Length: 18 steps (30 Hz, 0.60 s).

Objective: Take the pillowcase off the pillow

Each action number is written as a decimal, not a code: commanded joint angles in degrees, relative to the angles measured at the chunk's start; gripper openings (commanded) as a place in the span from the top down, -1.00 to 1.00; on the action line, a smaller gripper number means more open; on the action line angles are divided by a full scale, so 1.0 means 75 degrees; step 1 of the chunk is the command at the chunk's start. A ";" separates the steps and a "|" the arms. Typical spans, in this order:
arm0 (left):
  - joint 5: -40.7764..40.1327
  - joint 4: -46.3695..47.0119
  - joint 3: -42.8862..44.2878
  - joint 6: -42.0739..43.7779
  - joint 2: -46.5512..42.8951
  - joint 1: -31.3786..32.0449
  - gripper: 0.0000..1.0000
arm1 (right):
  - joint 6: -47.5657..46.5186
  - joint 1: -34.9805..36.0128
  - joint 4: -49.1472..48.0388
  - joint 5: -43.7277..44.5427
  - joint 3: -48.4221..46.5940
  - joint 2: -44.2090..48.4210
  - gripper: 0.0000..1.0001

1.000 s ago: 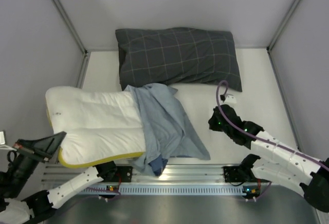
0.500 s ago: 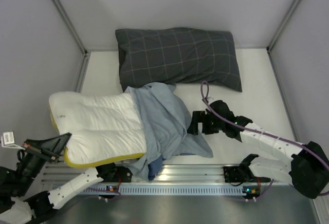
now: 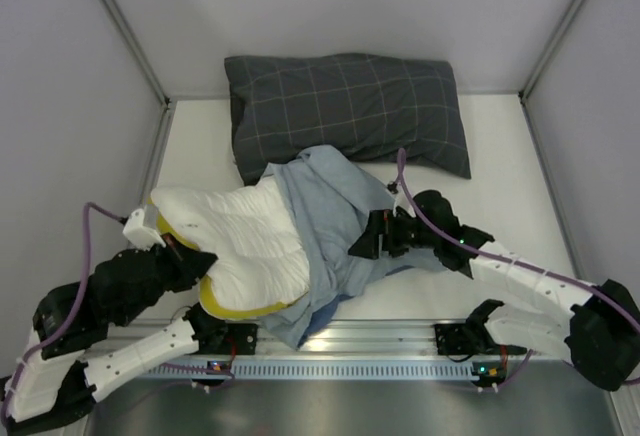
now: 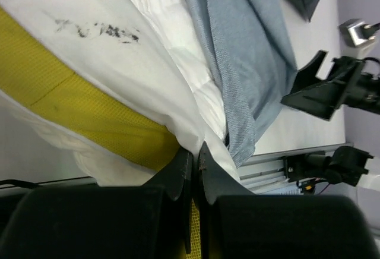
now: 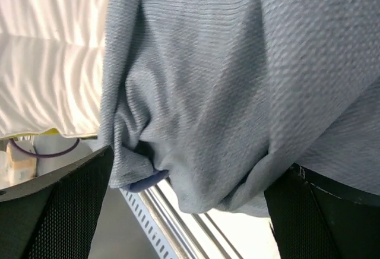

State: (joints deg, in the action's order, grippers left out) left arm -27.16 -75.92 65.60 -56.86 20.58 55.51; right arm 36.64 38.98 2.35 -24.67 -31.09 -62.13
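Observation:
The white pillow (image 3: 245,241) with yellow piping lies bunched at the near left of the table. Its right half is inside the blue-grey pillowcase (image 3: 330,211), which shows its paler inner side. My left gripper (image 3: 192,262) is shut on the pillow's near-left edge. In the left wrist view the gripper (image 4: 195,152) pinches white pillow (image 4: 148,15) cloth beside the yellow band, with the pillowcase (image 4: 249,51) beyond. My right gripper (image 3: 365,241) rests on the pillowcase's right side. In the right wrist view the gripper (image 5: 202,164) is wide open, with a fold of pillowcase (image 5: 237,81) between its fingers.
A dark grey checked pillow (image 3: 345,106) lies along the back of the table. A metal rail (image 3: 400,341) runs along the near edge. Grey walls close in the left, right and back. A purple cable (image 3: 100,216) loops off the left arm.
My left arm swung in from the far left and shut on the pillow's edge; the pillow shifted right and bunched up. My right gripper moved left onto the pillowcase.

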 commanded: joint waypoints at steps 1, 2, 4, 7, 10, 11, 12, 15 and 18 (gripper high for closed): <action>0.0398 0.0758 -0.0145 0.0069 0.0116 -0.0006 1.00 | -0.0572 0.0297 0.0529 0.0019 -0.0027 0.0910 -0.99; 0.0398 0.0968 -0.0146 0.0139 0.0104 -0.0006 1.00 | -0.0596 0.0426 0.0612 -0.0004 -0.0026 0.1017 -0.99; 0.0422 0.1145 -0.0122 0.0198 0.0092 -0.0006 1.00 | -0.0678 0.0974 0.0928 0.0194 -0.0073 0.1275 -0.98; 0.0445 0.1263 -0.0099 0.0234 0.0139 -0.0006 1.00 | -0.0714 0.2027 0.1479 0.1060 -0.0260 0.1323 -0.95; 0.0457 0.1310 -0.0145 0.0199 0.0151 -0.0018 1.00 | -0.0493 0.2838 0.1376 0.1483 -0.0261 0.1113 -0.92; 0.0492 0.1333 -0.0204 0.0175 0.0139 -0.0006 1.00 | -0.0433 0.2969 0.1293 0.1635 -0.0238 0.0903 -0.92; 0.0527 0.1357 -0.0227 0.0164 0.0139 -0.0006 1.00 | -0.0351 0.3075 0.1223 0.1961 -0.0191 0.0762 -0.92; 0.0656 0.1451 -0.0251 0.0152 0.0057 -0.0006 1.00 | -0.0257 0.3298 0.0953 0.2245 -0.0225 0.0094 -0.92; 0.0785 0.1509 -0.0181 0.0140 -0.0083 -0.0006 1.00 | -0.0199 0.3462 0.0718 0.2758 -0.0622 -0.0562 -0.92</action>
State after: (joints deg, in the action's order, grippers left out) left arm -23.22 -71.94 63.94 -55.96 21.15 55.51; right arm 33.98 63.18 10.26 -9.82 -31.44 -63.33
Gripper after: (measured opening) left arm 0.031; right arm 0.963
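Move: The front end of the bunched grey-blue pillowcase, near the table's front edge, lies about 9 cm back from the open right gripper, 5 cm to its left and some 7 cm below. The white pillow's middle is roughly 25 cm to the right gripper's left and 2 cm ahead; the checked pillow is about 37 cm ahead and 3 cm left. From the left gripper, that pillowcase end is some 23 cm to the right, level fore and aft, 22 cm down. Swing the right gripper back about 9 cm and slightly left towards the pillowcase's front end, lifting it a little over the cloth first, then sinking to some 4 cm below where it began. Keep its fingers wide open and turn it about 15 degrees counter-clockwise. Let the left gripper keep its pinch on the pillow's yellow-edged end, easing about 2 cm right. ##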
